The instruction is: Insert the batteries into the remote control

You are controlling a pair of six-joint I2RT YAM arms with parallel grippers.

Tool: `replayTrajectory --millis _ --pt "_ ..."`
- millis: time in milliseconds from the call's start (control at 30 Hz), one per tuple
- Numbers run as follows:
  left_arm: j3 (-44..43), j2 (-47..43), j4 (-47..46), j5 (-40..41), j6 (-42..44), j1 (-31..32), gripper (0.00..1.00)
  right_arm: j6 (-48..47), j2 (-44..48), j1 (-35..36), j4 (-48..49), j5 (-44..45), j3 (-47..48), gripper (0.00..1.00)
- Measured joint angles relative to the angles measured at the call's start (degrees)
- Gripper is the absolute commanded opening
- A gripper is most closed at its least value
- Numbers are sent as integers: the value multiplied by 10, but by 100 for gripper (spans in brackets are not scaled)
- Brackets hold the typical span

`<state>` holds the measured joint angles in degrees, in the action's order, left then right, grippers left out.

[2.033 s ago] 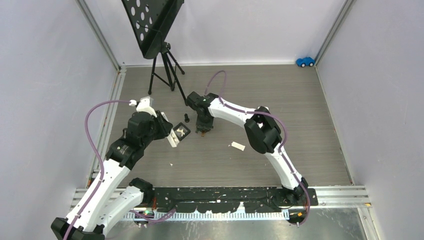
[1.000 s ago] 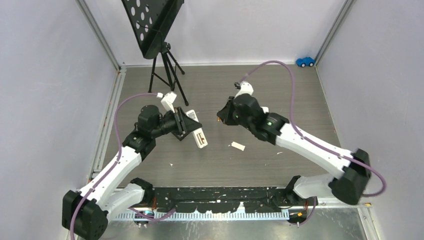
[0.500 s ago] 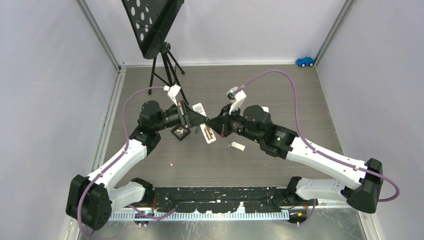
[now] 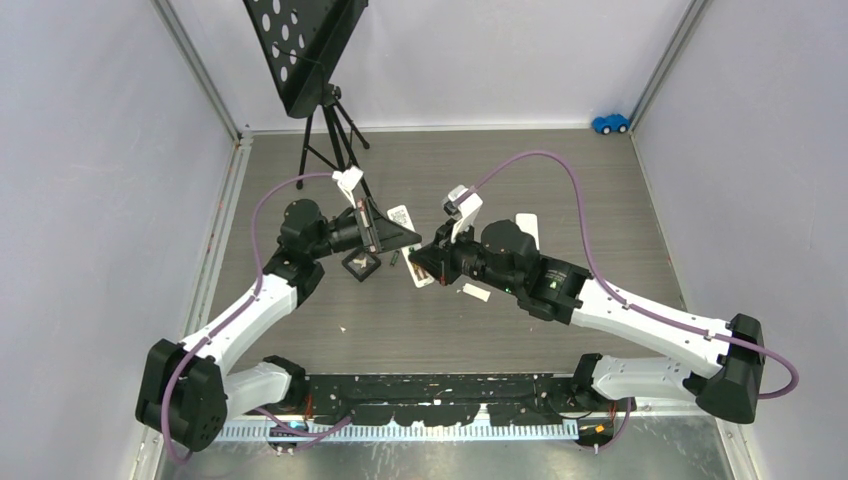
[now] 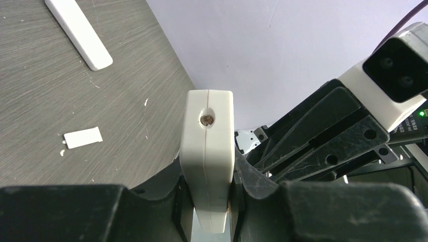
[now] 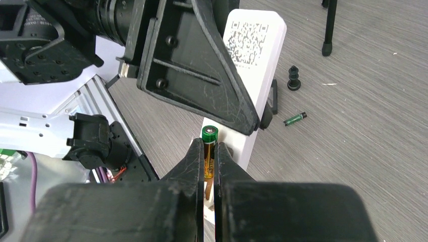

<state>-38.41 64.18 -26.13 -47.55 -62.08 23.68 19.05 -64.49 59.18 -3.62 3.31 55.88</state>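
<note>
My left gripper (image 5: 208, 187) is shut on a white remote control (image 5: 208, 146) and holds it on edge above the floor. In the top view the remote (image 4: 403, 219) hangs between the two arms. My right gripper (image 6: 209, 157) is shut on a battery (image 6: 209, 146) with a green tip and yellow-brown wrap. The battery's tip is against the remote's lower end (image 6: 252, 65), below its QR label. A second battery (image 6: 295, 119) with a green wrap lies on the floor beyond.
A small white cover piece (image 5: 83, 137) and a long white bar (image 5: 78, 33) lie on the floor. A small black square tray (image 4: 361, 264) sits under the left gripper. A black knob (image 6: 293, 78) and a tripod leg (image 6: 328, 30) are nearby.
The left arm lifted the remote and turned it toward the right arm. The right gripper swung in and has edged left, bringing its battery up against the remote.
</note>
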Motion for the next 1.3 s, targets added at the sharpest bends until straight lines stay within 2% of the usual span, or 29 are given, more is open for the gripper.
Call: replayTrajectory --millis 433,700,1300 --pt "-6 1 2 -1 -21 -2 0 -11 17 3 2 -13 -19 8" --pt "-9 1 3 0 -22 -2 0 -9 23 3 2 -16 -21 20" --pt "-13 1 3 -1 -25 -2 0 -7 23 6 4 -14 -21 29"
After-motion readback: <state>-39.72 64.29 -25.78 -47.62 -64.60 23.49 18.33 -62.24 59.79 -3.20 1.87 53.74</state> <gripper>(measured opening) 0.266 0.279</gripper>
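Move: The right fingers already hold the battery at the mouth of the remote's battery bay, whose middle is only about 1 cm back and 1 cm left of the right hand. The remote's middle is about 4 cm ahead and 2 cm left of it. On the table some 25 cm below, a loose green battery lies about 6 cm left, level fore and aft, and the white cover about 15 cm right and 9 cm back. From the left hand, gripping the remote, the bay is about 5 cm back and 1 cm right, roughly level. Back by about 1 cm and a touch to its right, the right hand eases the battery along the bay, almost without turning. It then stops there and spreads its fingers, from nearly shut to a bit over a quarter open, letting go of the battery. The left hand keeps its grip on the remote and creeps up about 1 cm. ##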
